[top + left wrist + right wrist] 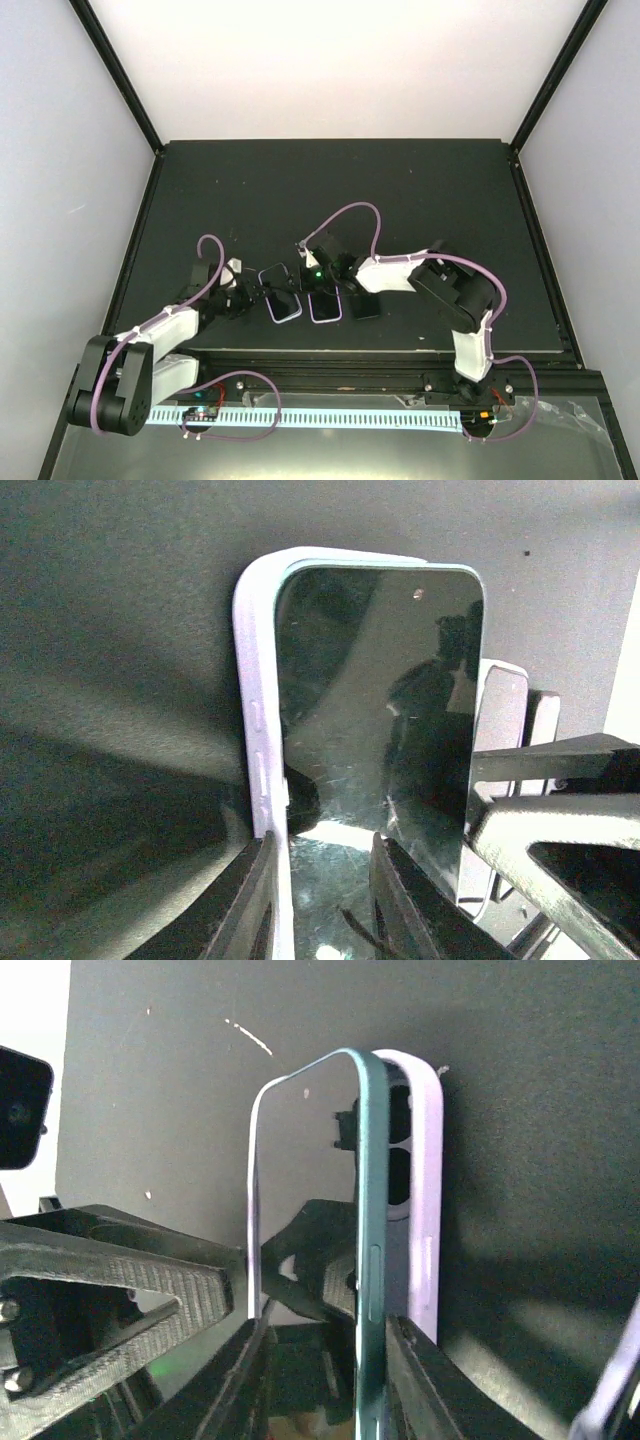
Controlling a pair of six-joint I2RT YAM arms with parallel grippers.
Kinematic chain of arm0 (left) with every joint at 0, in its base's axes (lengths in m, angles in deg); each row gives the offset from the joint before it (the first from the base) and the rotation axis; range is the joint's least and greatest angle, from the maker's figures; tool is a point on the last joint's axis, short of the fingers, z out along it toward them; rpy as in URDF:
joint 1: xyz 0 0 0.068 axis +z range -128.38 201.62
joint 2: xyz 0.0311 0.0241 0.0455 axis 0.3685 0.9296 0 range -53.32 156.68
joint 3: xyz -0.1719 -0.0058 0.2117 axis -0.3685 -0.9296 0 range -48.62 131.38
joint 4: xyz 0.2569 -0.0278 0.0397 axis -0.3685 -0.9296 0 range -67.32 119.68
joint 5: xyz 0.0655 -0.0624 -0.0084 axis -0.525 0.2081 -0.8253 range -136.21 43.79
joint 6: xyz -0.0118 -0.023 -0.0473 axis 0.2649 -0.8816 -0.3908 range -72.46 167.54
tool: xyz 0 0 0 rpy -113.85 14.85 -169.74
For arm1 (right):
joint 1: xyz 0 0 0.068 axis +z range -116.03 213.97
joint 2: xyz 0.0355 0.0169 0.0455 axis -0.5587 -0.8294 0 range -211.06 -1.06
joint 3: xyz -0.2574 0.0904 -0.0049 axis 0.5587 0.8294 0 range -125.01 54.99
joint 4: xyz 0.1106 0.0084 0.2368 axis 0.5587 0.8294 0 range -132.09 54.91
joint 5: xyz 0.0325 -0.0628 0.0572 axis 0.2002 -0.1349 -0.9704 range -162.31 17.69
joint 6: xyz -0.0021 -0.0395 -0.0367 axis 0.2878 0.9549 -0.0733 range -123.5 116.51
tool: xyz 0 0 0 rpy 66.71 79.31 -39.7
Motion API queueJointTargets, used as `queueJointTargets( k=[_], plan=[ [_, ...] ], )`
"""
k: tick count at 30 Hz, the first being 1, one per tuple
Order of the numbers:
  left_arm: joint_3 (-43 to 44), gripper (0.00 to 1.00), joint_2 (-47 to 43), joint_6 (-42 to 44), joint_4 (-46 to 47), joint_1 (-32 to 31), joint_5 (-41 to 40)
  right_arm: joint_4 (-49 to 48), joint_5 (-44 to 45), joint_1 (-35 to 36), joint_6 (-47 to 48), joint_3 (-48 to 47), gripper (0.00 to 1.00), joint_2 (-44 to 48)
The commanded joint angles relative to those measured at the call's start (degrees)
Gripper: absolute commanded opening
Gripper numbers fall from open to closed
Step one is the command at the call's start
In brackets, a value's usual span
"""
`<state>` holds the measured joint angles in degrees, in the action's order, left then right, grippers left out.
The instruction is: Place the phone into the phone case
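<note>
The phone [305,1190], with dark glass and a teal frame, stands partly inside the lilac phone case [425,1210]. Its teal edge is lifted off the case back, where the camera cut-outs show. My right gripper [320,1325] is part open astride the phone's teal edge. In the left wrist view, my left gripper [325,845] straddles the case's side wall [255,730] with its jaws apart. One finger is outside the wall and the other is over the phone's glass [380,710]. From above, both grippers [250,300] [322,292] meet at two lilac-edged dark shapes [282,302].
The black table [330,190] is enclosed by white walls with black frame posts. A slotted white strip [350,418] and cabling run along the near edge by the arm bases. The other arm's fingers [110,1260] crowd each wrist view.
</note>
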<state>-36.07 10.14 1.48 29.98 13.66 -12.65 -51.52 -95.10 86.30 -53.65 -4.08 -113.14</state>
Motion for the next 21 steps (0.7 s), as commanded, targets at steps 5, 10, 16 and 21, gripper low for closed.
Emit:
queueJointTargets(
  k=[5,10,16,21],
  plan=[
    [3.0,0.28,-1.1,2.8,-2.7,-0.2,0.8,7.2,3.6,0.3,5.3,-2.9,0.49,4.0],
    [2.9,0.28,-0.1,2.8,-2.5,-0.2,0.7,8.7,3.8,0.2,6.2,-4.3,0.58,1.5],
    [2.6,0.28,1.8,3.2,-2.2,-0.2,0.2,8.9,1.5,0.2,5.9,-5.3,0.65,-1.4],
    [2.0,0.23,3.9,2.5,-0.3,-0.3,1.0,5.3,-3.8,0.2,3.5,-5.9,0.66,-3.6]
  ],
)
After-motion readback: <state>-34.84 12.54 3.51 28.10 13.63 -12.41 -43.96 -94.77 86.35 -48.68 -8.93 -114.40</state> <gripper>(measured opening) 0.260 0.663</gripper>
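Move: The phone lies in its purple case with its left side in and its right long edge still raised. Its middle is about 4 cm to the right of the left hand, a centimetre back and 1 cm lower; from the right hand it is about 4 cm to the left, 1 cm back and 2 cm lower. The other purple-cased phone sits some 8 cm to the right hand's right and 2 cm back, with a flat black case about 18 cm right and 4 cm back. Spread the right gripper wide to let the phone's raised right edge go free, lifting it about 2 cm, then lower it about as far so the fingers straddle phone edge and case rim together. Keep the left fingers astride the left edge, barely opened, easing up slightly before sinking about 1 cm. ##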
